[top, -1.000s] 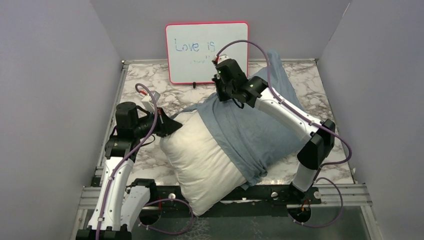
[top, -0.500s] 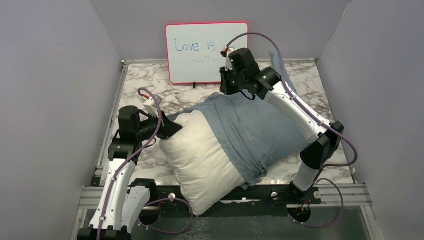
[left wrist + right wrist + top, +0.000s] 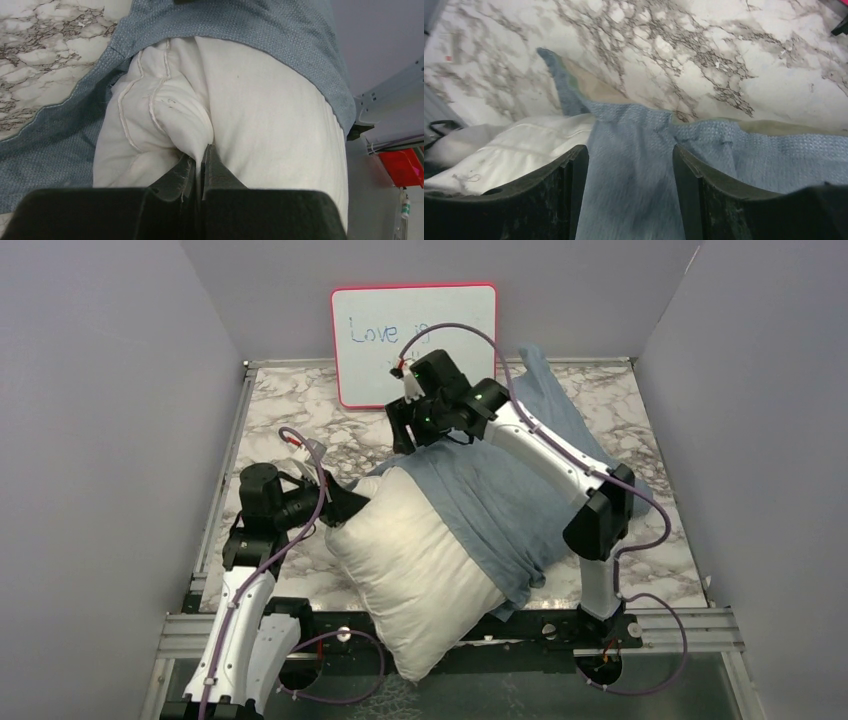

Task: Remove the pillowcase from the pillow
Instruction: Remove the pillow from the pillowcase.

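Observation:
The white pillow [image 3: 415, 570] lies slantwise across the table, its near end over the front rail. The blue-grey pillowcase [image 3: 510, 500] still sleeves its far half and trails toward the back right. My left gripper [image 3: 350, 508] is shut on a pinch of the pillow's bare left corner [image 3: 175, 120], the fingertips [image 3: 204, 150] pressed together on white cloth. My right gripper [image 3: 405, 435] hovers open over the pillowcase's open edge [image 3: 634, 125]. Blue cloth fills the gap between its spread fingers [image 3: 630, 149], and neither finger touches it. An olive-tan lining shows at the hem [image 3: 589, 87].
A red-framed whiteboard [image 3: 413, 340] stands at the back of the marble table [image 3: 300, 420]. Grey walls close in on both sides. The metal front rail [image 3: 660, 625] runs under the pillow's near end.
My right gripper has opened, let go of the pillowcase and swung left from its far edge to its open hem. The left gripper, still shut on the pillow, has drifted slightly nearer.

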Available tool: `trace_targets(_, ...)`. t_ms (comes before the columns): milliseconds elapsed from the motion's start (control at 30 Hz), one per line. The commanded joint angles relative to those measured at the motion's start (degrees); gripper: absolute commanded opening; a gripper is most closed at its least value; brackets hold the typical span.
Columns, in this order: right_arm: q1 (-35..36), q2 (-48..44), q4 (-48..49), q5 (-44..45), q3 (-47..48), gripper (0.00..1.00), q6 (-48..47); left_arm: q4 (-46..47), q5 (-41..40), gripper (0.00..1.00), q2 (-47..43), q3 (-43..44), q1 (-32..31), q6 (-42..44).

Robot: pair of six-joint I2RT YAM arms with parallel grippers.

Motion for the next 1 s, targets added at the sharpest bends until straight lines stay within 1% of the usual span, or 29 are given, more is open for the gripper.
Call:
trace_targets(0,1.20,6.76,-8.00,10.07,4.72,0.67,-3.16,3.23,4.55,0.00,-1.84,-0.46,-0.46,-0.78)
trace_targets(67,1.40,7.97,-9.69,16.10,6.01,0.59,-3.27,3.17,3.87,0.00,-2.28,-0.53,-0.45,-0.88)
trace_targets(100,1.41,7.12,-9.10,19.04,5.31,0.55,-3.25,3.11,3.42,0.00,-2.52,-0.56,-0.44,-0.90)
trace_targets(133,1.41,5.53,-6.92,20.97,3.38,0.52,-4.41,3.09,3.08,0.00,-2.63,-0.50,-0.46,-0.90)
trace_targets(167,1.39,3.74,-3.24,22.08,0.14,0.46,-5.61,3.03,2.73,0.00,-2.73,-0.50,-0.43,-0.90)
trace_targets(200,1.41,1.73,-0.96,22.39,-1.85,0.32,-6.49,3.05,2.56,0.00,-2.72,-0.51,-0.40,-0.90)
trace_targets(233,1.41,0.11,0.85,22.41,-3.40,0.22,-7.35,2.95,2.46,0.00,-2.70,-0.44,-0.38,-0.90)
trace_targets(300,1.29,-2.03,2.68,21.90,-4.90,0.08,-8.38,2.92,2.36,0.00,-2.73,-0.46,-0.36,-0.90)
trace_targets(333,1.33,-2.43,2.94,22.99,-4.98,0.02,-8.33,2.92,2.28,0.00,-2.73,-0.43,-0.35,-0.90)
trace_targets(467,0.77,-2.41,3.63,30.84,-4.45,0.01,-8.95,2.85,2.23,0.00,-2.82,-0.45,-0.14,-0.90)
trace_targets(567,-2.41,-1.18,2.61,34.35,-0.58,0.01,-8.28,2.77,1.98,0.00,-2.88,-0.51,-0.14,-0.90)
trace_targets(800,-11.97,0.34,1.94,34.67,8.22,0.01,-5.38,2.39,0.98,0.00,-3.35,-0.37,-0.04,-0.89)
trace_targets(900,-13.84,1.28,1.11,34.38,11.66,0.01,-3.95,2.17,0.46,0.00,-3.35,-0.29,0.08,-0.81)
trace_targets(967,-14.02,1.96,-1.60,29.12,15.24,0.01,-3.62,2.23,0.52,0.00,-3.38,-0.29,0.11,-0.74)
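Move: Some 7 cm below the open right fingers, 2 cm ahead and 3 cm right, is the pillowcase edge; from the left hand it is about 13 cm ahead, 9 cm right and 4 cm lower. The bare white pillow's middle lies roughly 22 cm back and 4 cm right of the right hand, 12 cm below. The whiteboard stands about 18 cm ahead and 2 cm right; the pillowcase's far corner is some 27 cm ahead and 28 cm right. Dipping about 7 cm onto the pillowcase edge, the right hand shuts its wide-open fingers there, then rises and sweeps forward and right, speeding up, roughly 20 cm over the table towards the pillowcase's far corner, turning some 35 degrees clockwise and levelling its fingers. The left hand stays in place, still pinching the pillow's corner as an anchor. ##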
